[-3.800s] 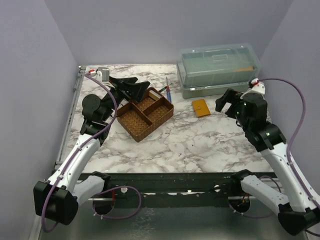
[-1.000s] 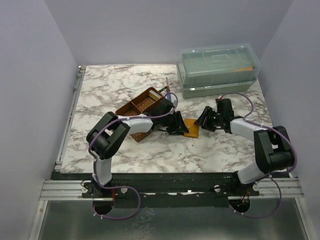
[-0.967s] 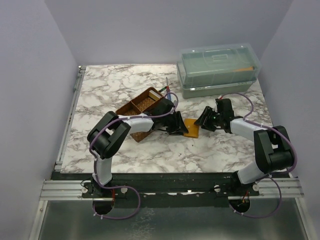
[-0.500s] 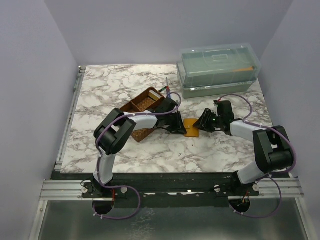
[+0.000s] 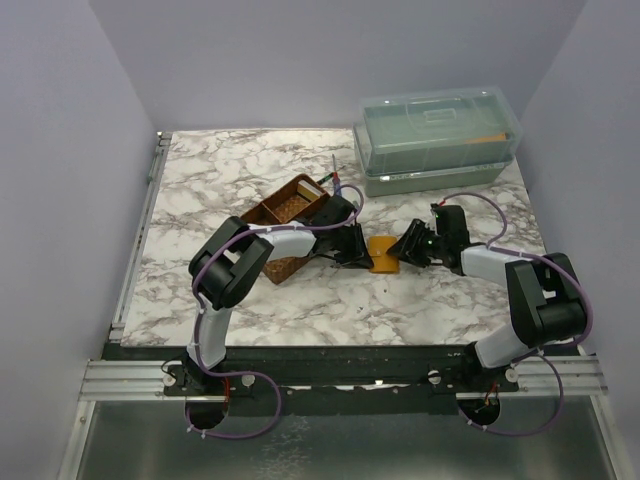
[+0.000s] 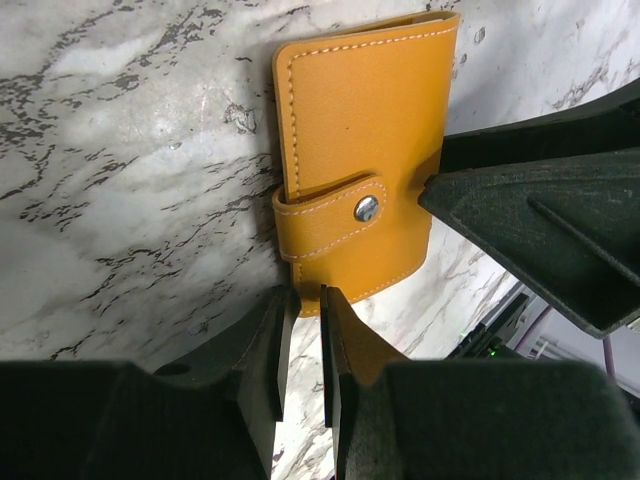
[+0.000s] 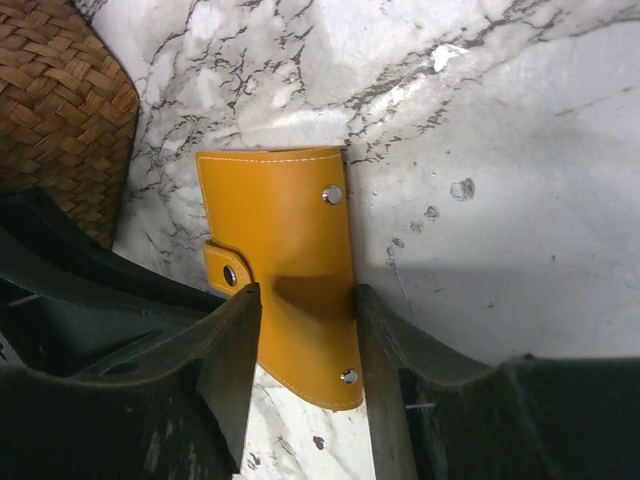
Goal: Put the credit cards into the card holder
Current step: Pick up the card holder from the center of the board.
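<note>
The card holder (image 5: 381, 254) is a closed mustard-orange wallet on the marble between both grippers. In the left wrist view its snap-tab face (image 6: 360, 150) shows. My left gripper (image 6: 305, 300) is nearly shut with a thin gap, its tips at the wallet's near edge, and it holds nothing. In the right wrist view my right gripper (image 7: 305, 300) clamps the wallet (image 7: 280, 220) between both fingers. Its finger (image 6: 540, 220) touches the wallet's right edge in the left wrist view. No credit cards are in view.
A brown woven tray (image 5: 290, 205) with compartments lies behind the left arm, and its corner (image 7: 60, 110) shows in the right wrist view. Pens (image 5: 337, 181) lie by the tray. Two stacked clear lidded bins (image 5: 437, 140) stand at the back right.
Both arms came in from the sides to the wallet, which now lies nearer the front. In the last second the right gripper slid left onto it.
</note>
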You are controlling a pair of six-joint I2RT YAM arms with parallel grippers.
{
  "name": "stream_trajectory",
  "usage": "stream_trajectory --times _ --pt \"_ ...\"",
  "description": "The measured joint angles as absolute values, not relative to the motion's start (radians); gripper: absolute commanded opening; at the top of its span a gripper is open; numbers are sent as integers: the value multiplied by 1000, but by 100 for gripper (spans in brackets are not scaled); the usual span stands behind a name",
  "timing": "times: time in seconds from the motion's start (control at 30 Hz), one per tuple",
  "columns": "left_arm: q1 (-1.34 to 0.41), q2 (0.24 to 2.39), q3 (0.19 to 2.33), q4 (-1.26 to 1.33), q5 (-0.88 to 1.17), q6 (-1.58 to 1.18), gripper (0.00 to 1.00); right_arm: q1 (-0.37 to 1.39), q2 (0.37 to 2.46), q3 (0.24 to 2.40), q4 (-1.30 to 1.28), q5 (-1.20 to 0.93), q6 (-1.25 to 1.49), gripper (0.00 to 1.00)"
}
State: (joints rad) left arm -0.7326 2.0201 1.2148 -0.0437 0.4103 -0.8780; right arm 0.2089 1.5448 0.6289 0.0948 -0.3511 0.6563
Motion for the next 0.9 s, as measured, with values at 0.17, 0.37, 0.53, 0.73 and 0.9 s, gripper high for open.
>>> stream_trajectory --times 0.17,0.37,0.53,0.73,0.9 --pt "-733 2021 1216 -44 411 -876 24 199 1551 587 168 -381 683 20" --pt "-734 2021 1217 -48 417 -873 29 194 1534 561 183 -371 684 0" --pt "-738 2017 1222 -49 425 -865 50 197 1465 546 175 -371 683 0" --pt "-738 1926 1194 -74 426 -831 73 202 1355 492 175 -401 700 0" --pt "-702 1754 1117 -52 432 -826 81 202 1238 474 172 -471 708 0"
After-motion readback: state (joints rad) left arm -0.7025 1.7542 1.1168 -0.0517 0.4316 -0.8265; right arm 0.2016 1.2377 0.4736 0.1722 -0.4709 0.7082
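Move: Just left of the right hand, with its right edge already between the parted fingers, lies the card holder, its middle about 3 cm off, level fore-and-aft and 1 cm lower. The woven basket stands some 24 cm left and 6 cm ahead of that hand, the plastic bin about 25 cm ahead and 10 cm right. From the left hand, at the near-left corner, the holder's middle is 2 cm ahead, 4 cm right and 1 cm down. Closing almost fully, the right hand dips slightly and pinches the card holder's right edge about halfway along, then lifts some 6 cm and draws back about 3 cm, tilting its fingertips up a little. Meanwhile the left hand spreads its fingers, comes free of the near-left corner, and climbs about 8 cm, drifting slightly left, clear of the holder. ##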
